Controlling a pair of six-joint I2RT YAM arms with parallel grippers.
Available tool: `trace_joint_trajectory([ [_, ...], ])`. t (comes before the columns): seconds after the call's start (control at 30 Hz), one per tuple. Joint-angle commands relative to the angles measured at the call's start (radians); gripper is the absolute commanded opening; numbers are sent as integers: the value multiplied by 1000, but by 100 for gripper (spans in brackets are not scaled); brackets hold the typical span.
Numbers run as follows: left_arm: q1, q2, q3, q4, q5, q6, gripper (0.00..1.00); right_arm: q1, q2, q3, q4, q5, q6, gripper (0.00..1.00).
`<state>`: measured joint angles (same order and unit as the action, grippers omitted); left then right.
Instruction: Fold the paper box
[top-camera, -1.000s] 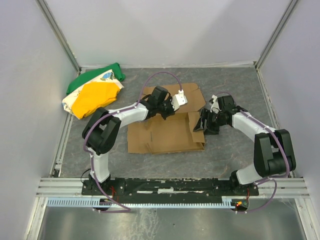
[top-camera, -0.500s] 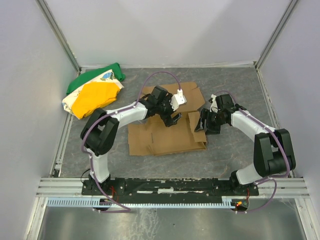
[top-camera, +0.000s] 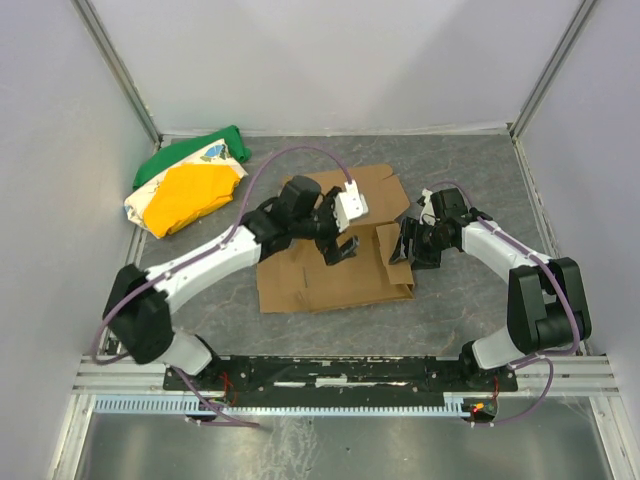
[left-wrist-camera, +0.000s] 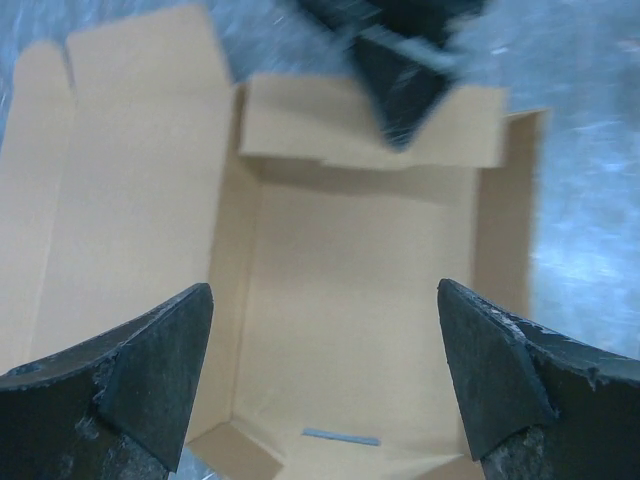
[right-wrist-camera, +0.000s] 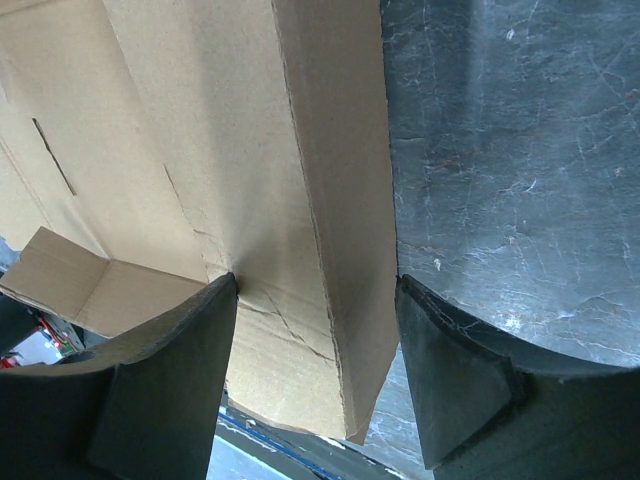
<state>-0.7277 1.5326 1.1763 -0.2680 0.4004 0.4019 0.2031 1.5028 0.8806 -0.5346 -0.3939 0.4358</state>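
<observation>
The paper box (top-camera: 320, 272) is a brown cardboard sheet lying mid-table, partly formed, with its right side wall raised. My left gripper (top-camera: 340, 247) hovers above its middle, open and holding nothing. In the left wrist view the box floor (left-wrist-camera: 350, 270) lies between and below my left gripper (left-wrist-camera: 323, 290). A back flap (left-wrist-camera: 300, 125) stands up beyond it. My right gripper (top-camera: 405, 248) is at the box's right edge. In the right wrist view the folded side wall (right-wrist-camera: 330, 200) fills the gap of my right gripper (right-wrist-camera: 316, 280), touching both fingers.
A green, yellow and white cloth bundle (top-camera: 190, 185) lies at the back left. Grey walls and metal frame posts (top-camera: 120, 70) close in the table on three sides. The dark, blurred right gripper (left-wrist-camera: 400, 90) shows at the top of the left wrist view.
My left gripper has opened and let go of the cardboard. Its arm has swung so the elbow sits lower left. The right gripper has stayed on the side wall.
</observation>
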Motion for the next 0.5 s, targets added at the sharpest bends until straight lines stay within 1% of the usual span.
trace_joint_trajectory([
  [0.0, -132, -109, -70, -17, -7, -48, 99, 4, 7, 31, -5, 28, -26, 72],
  [0.17, -240, -89, -130, 21, -58, -69, 99, 3, 9, 34, -2, 20, -25, 72],
  [0.33, -273, -54, -193, 102, -54, -109, 99, 4, 7, 38, -10, 18, -29, 73],
  [0.47, -287, -35, -231, 130, -65, -118, 99, 4, 7, 39, -10, 17, -28, 73],
])
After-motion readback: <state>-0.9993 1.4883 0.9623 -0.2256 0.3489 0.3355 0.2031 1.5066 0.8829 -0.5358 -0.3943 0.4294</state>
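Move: The box's near wall, the long one facing the robot, has its middle about 12 cm back from the left hand, 2 cm to its right and 13 cm below. At about that same depth, the right end wall with its folded-in flap stands roughly 11 cm to the left hand's right and 1 cm back, and the lid panel lies some 11 cm ahead. The right hand is at this end wall, within about 1 cm; from it the near wall's middle is roughly 9 cm back and 10 cm left. Swinging back towards the robot over the open box, the left hand travels some 12 cm to the near wall and drifts a little right; it first rises about 2 cm, then sinks roughly 8 cm, turning about 10 degrees clockwise. Its fingers stay wide open, coming above the wall on either side of its line without visible contact. The right hand stays put, fingers still astride the right end wall and flap. ##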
